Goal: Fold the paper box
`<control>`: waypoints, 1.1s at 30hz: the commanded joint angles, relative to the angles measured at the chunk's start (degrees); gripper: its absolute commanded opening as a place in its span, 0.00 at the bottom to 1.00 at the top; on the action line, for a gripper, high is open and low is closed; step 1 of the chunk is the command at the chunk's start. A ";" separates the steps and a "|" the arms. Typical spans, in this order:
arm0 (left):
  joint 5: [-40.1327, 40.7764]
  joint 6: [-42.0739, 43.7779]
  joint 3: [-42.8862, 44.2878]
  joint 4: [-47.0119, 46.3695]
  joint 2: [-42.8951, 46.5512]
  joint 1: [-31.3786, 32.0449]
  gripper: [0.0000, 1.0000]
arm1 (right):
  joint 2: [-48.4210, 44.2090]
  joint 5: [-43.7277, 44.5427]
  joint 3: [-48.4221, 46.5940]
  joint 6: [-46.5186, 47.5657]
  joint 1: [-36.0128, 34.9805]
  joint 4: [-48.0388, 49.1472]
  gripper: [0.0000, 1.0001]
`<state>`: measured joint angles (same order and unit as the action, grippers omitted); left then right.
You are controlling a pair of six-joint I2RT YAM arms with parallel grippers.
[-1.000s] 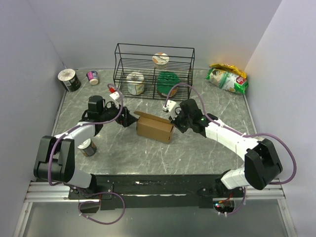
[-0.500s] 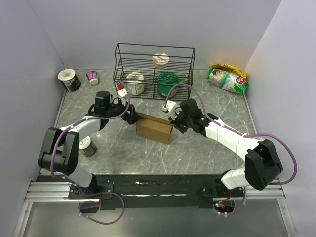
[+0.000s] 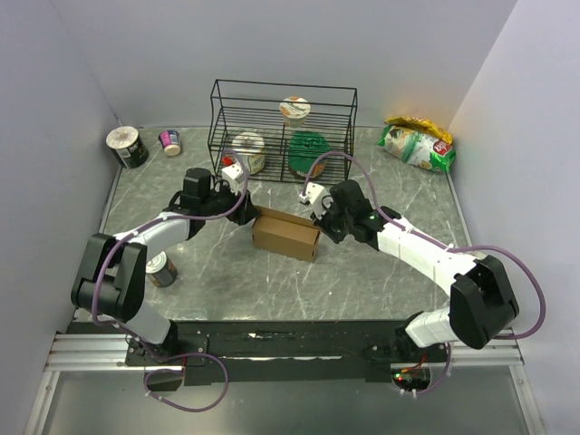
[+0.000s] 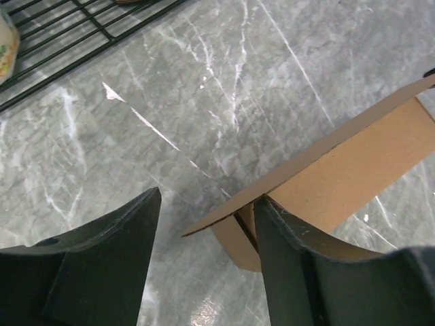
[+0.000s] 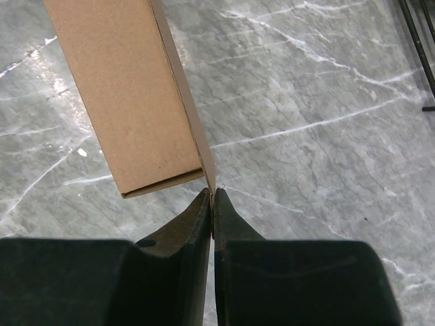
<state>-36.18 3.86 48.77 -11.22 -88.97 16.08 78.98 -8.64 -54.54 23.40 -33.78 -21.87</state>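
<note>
The paper box (image 3: 285, 236) is a small brown oblong box standing mid-table with its top flap raised. My left gripper (image 3: 249, 210) is at the box's left end. In the left wrist view its jaws (image 4: 209, 197) are open; the pointed corner of the top flap (image 4: 224, 214) lies between them, and the right finger (image 4: 285, 244) rests against the box's end (image 4: 340, 170). My right gripper (image 3: 317, 220) is at the box's right end. In the right wrist view it (image 5: 212, 191) is shut on the thin edge of a box panel (image 5: 129, 95).
A black wire rack (image 3: 283, 127) with two cups and a green object stands behind the box; its bars show in the left wrist view (image 4: 68, 47). A small can (image 3: 160, 269) stands by the left arm. A tipped cup (image 3: 127, 147), a small tub (image 3: 170, 141) and a snack bag (image 3: 417, 143) lie at the back.
My left arm swung in towards the box and its jaws narrowed around the flap corner. The raised flap stayed up. The right gripper kept its hold.
</note>
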 commanded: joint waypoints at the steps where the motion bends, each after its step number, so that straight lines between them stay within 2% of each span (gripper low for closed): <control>1: 4.37 0.19 -0.34 -0.46 3.10 0.80 0.60 | -1.64 1.88 -2.85 -0.90 -0.32 0.33 0.11; 5: 5.16 0.10 -0.61 -0.20 4.06 1.33 0.46 | -1.90 2.40 -2.85 -0.90 -0.15 0.16 0.11; 7: 4.81 0.19 -0.87 -0.73 4.42 1.59 0.44 | -1.99 2.58 -2.85 -0.90 -0.23 0.16 0.11; 9: 4.28 0.19 -1.22 -1.17 4.77 1.77 0.38 | -2.08 2.49 -2.85 -0.90 -0.32 0.16 0.12; 19: 0.94 0.36 -1.22 -0.11 4.15 3.70 0.28 | -2.16 3.19 -2.94 -0.99 -0.50 0.25 0.12; 21: 0.85 0.10 -1.66 -0.38 4.42 4.05 0.22 | -1.99 3.46 -2.94 -1.07 -0.41 0.25 0.12; 28: 0.15 -2.89 -3.42 -3.10 4.86 5.19 0.19 | -1.55 3.90 -2.76 -1.16 -0.58 0.77 0.12; 32: 0.85 -3.42 -4.30 -4.86 4.33 5.63 0.14 | -1.46 4.16 -2.76 -1.16 -0.59 0.69 0.12; 33: 1.29 -6.03 -4.48 -5.73 4.24 5.63 0.13 | -1.37 4.25 -2.85 -1.25 -0.67 0.69 0.12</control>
<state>-33.39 1.87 45.28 -13.34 -86.06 20.86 78.89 -4.95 -54.76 22.94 -33.78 -22.74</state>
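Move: The cardboard box's left end sits just off the left fingertips, about 2 cm back, 2 cm to the right and 1 cm lower, its upper edge running in between the open fingers; the box's middle is some 7 cm right, 4 cm back and 4 cm below. The wire rack stands roughly 20 cm ahead and 6 cm right, the tin can about 20 cm left and 12 cm back. From the right hand, still pinching the box's right end, that left end is some 13 cm left and 1 cm ahead. With its fingers shutting steadily from well open to nearly closed, the left hand lifts about 1 cm, then draws back and to the right, a bit over 2 cm each way, and sinks again to end pinching the cardboard at the box's left end. The right hand keeps its shut grip on the upper edge at the other end and eases about 1 cm to the right, barely turning. ##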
